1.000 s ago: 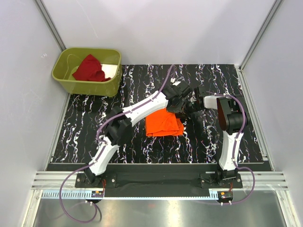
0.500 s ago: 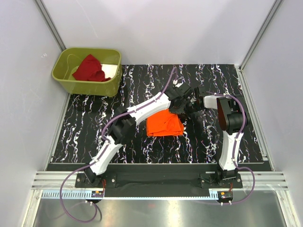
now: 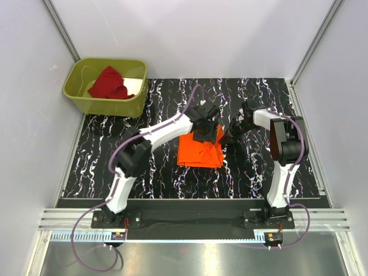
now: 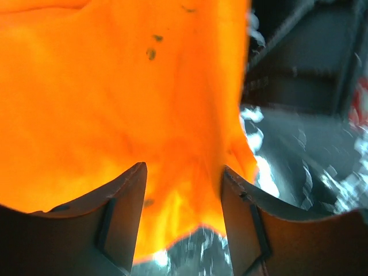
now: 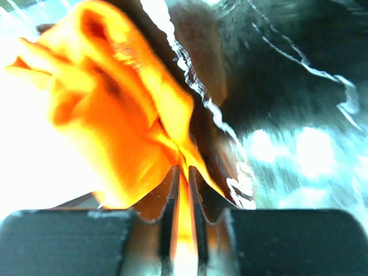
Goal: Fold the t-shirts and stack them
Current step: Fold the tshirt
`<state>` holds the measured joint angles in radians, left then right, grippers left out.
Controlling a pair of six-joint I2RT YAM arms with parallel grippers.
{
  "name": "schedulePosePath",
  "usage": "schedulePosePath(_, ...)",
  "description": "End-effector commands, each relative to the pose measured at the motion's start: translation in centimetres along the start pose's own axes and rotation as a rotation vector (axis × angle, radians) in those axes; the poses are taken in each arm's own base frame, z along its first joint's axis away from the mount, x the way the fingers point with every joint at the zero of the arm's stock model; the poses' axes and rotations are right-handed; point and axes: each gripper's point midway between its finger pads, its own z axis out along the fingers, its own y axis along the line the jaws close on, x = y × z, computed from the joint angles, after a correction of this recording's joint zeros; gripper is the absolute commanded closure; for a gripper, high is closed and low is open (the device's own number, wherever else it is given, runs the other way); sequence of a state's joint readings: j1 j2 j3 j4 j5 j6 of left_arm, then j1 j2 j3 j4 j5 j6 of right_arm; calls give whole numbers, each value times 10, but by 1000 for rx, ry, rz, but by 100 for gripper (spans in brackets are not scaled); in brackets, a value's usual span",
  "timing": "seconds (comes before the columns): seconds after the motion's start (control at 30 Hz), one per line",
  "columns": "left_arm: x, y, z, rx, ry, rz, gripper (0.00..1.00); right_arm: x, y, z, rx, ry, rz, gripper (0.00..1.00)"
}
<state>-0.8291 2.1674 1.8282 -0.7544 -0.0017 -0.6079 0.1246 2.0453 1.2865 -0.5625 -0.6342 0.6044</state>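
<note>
The orange t-shirt (image 3: 198,150) lies folded in the middle of the black marbled mat. My left gripper (image 3: 205,131) hovers over its far edge. In the left wrist view that gripper (image 4: 184,192) is open, its fingers (image 4: 123,218) spread wide with orange cloth (image 4: 115,98) lying loose beneath them. My right gripper (image 3: 234,131) is midway along the shirt's right edge. The right wrist view shows this gripper (image 5: 184,168) pinched narrowly on a fold of the orange cloth (image 5: 109,109). The dark red t-shirt (image 3: 109,83) lies crumpled in the bin.
An olive-green plastic bin (image 3: 106,106) stands at the back left, over the mat's corner. The black marbled mat (image 3: 115,164) is flanked by white walls on three sides. Both arm bases sit on the rail at the near edge.
My left gripper has opened, let go of the orange t-shirt and shifted slightly left. The right gripper is still at the cloth's right edge.
</note>
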Motion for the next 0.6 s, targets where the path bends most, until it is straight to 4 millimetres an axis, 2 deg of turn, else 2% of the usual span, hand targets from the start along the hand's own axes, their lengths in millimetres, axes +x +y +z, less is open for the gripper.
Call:
schedulePosePath(0.0, -53, -39, -94, 237, -203, 64, 43, -6, 9, -45, 67, -71, -82, 82)
schedulePosePath(0.03, -57, -35, -113, 241, -227, 64, 46, -9, 13, -54, 73, -91, -107, 80)
schedulePosePath(0.1, -56, -29, -135, 263, -252, 80, 46, -6, 9, -68, 121, -113, -143, 76)
schedulePosePath(0.2, -42, -22, -142, 333, -207, 78, 46, 8, 25, -77, 37, -86, -188, 59)
schedulePosePath(0.23, -42, -17, -154, 348, -225, 67, 46, 19, 26, -82, 13, -81, -198, 53)
schedulePosePath(0.27, -26, -8, -145, 347, -185, 59, 46, 26, 26, -83, 0, -70, -203, 43)
schedulePosePath(0.3, -20, -3, -146, 355, -178, 57, 49, 34, 28, -84, -32, -57, -225, 40)
schedulePosePath(0.33, -21, 5, -151, 366, -191, 49, 53, 47, 20, -83, -38, -40, -220, 37)
schedulePosePath(0.37, -3, 16, -137, 376, -129, 33, 58, 53, 17, -81, -46, -31, -221, 35)
schedulePosePath(0.4, 4, 21, -131, 392, -107, 20, 65, 57, 19, -79, -71, -31, -227, 34)
schedulePosePath(0.43, 0, 30, -124, 422, -109, -6, 68, 69, 13, -73, -72, -7, -226, 34)
schedulePosePath(0.47, 17, 31, -115, 484, -30, -29, 73, 75, 13, -69, -79, 2, -233, 35)
schedulePosePath(0.5, 20, 36, -106, 491, -11, -43, 81, 76, 15, -63, -86, 0, -241, 37)
schedulePosePath(0.53, 22, 41, -102, 496, -8, -44, 82, 88, 15, -53, -78, 32, -256, 39)
schedulePosePath(0.57, 28, 44, -96, 498, 10, -43, 82, 90, 17, -49, -77, 40, -263, 41)
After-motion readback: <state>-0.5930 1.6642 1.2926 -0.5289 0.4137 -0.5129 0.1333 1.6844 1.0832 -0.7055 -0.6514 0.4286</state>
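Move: The folded t-shirt's left edge lies about 11 cm to the left of the left hand, 3 cm back and roughly 6 cm below it; the near left corner is as far left but some 10 cm back. From the right hand, the shirt's near right corner lies about 11 cm back, 2 cm left and 2 cm lower, with the shirt's middle some 11 cm left and 3 cm back. Up and then leftward in an arc, the left hand climbs about 15 cm off the shirt, swings some 9 cm left to above its left edge and sinks halfway back down, rolling about 20 degrees so its fingers slant right as they close most of the way. The right hand lifts and edges right, then draws back beside the shirt's right edge towards the near right corner, opening wide. ##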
